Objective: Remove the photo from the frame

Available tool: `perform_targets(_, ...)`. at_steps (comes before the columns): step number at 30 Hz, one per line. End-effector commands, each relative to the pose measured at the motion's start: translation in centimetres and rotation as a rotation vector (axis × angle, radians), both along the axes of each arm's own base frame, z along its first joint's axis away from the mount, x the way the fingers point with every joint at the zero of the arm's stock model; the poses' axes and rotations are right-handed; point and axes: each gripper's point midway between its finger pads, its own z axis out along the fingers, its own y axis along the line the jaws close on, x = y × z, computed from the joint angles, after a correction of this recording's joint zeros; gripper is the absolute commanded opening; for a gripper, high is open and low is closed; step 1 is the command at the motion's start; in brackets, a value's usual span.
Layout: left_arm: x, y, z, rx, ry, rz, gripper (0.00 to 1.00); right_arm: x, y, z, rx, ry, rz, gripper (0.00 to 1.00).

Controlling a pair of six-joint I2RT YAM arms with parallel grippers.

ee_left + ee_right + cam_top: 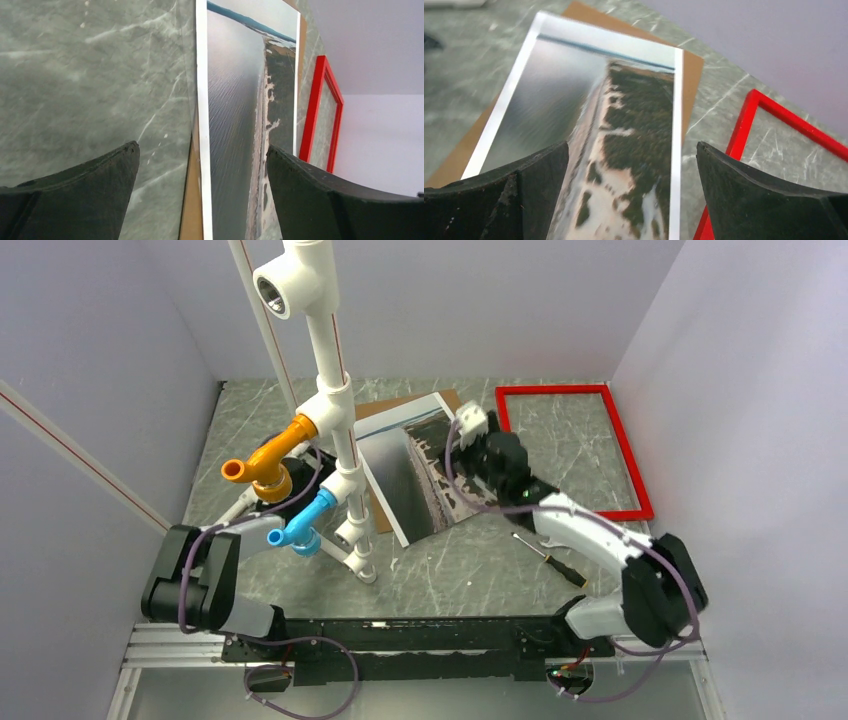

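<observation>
The photo (410, 475), a grey-and-dark shoreline print with a pale border, lies face up outside the frame, partly on a brown backing board (443, 400). The empty red frame (630, 450) lies flat to its right. My right gripper (632, 147) hangs open well above the photo's (624, 130) right border, with the frame (744, 125) beside its right finger and nothing between the fingers. From the left, my left gripper (202, 150) stands open over the photo's (235, 125) left border and the board's edge (192, 200), holding nothing. In the top view pipe fittings mostly hide it.
A white pipe stand (335, 410) with an orange elbow (265, 455) and a blue elbow (300, 520) rises left of the photo. A screwdriver (548, 558) lies on the marble table (460, 560) near the right arm. Walls close in on three sides.
</observation>
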Motion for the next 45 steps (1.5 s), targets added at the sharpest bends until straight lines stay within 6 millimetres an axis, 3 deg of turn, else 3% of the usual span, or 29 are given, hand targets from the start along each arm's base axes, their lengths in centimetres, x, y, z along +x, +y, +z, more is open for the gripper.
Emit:
perform_targets(1,2.7,-0.8,1.8,0.061,-0.026,0.025,0.99,4.5,-0.6,-1.3,0.161,0.295,-0.074,1.00)
perform_targets(5,3.5,-1.0,0.8,0.112,0.025,0.061,0.99,10.1,-2.7,-3.6,0.233,0.493,-0.143,1.00)
perform_targets(9,3.9,-1.5,-0.5,0.098,0.073,0.055,1.00,13.8,-4.0,-5.7,0.297,0.607,-0.151,1.00)
perform_targets(17,5.4,-2.2,-2.4,0.111,0.132,0.039,0.99,16.6,-6.2,-9.4,0.359,0.740,-0.155,1.00)
perform_targets(25,7.6,-3.5,-3.3,0.084,0.134,0.008,1.00,16.8,-8.3,-13.6,0.301,0.778,-0.273,1.00)
perform_targets(31,9.1,-4.1,-4.0,0.102,0.140,-0.013,0.99,14.2,-8.4,-16.0,0.308,0.883,-0.304,1.00)
perform_targets(38,11.0,-4.2,-2.9,0.151,0.097,-0.031,0.99,9.3,-8.4,-17.4,0.348,0.930,-0.332,1.00)
perform_targets(42,12.0,-4.5,-2.6,0.165,0.079,-0.051,0.99,8.5,-8.9,-17.1,0.372,0.915,-0.367,1.00)
perform_targets(45,12.5,-4.7,-2.5,0.167,0.070,-0.057,0.99,8.0,-7.9,-16.4,0.422,0.924,-0.331,1.00)
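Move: The photo's middle is about 9 cm ahead, 3 cm left and 19 cm below the right hand; the backing board lies beneath it, about a centimetre farther left. The red frame's middle is some 12 cm ahead and 28 cm right, and the screwdriver about 17 cm back and 20 cm right, both on the table. From the left hand, the photo's middle is roughly 6 cm ahead, 20 cm right and 8 cm down. The photo's right edge is the right hand's goal: with fingers kept wide open, it sweeps about 16 cm forward while sinking as far and easing right, tips down some 50 degrees, then draws back 6 cm to straddle the edge closely. The open left hand advances 11 cm and slightly right to the left edge, dipping about 3 cm. No touch can be made out. ##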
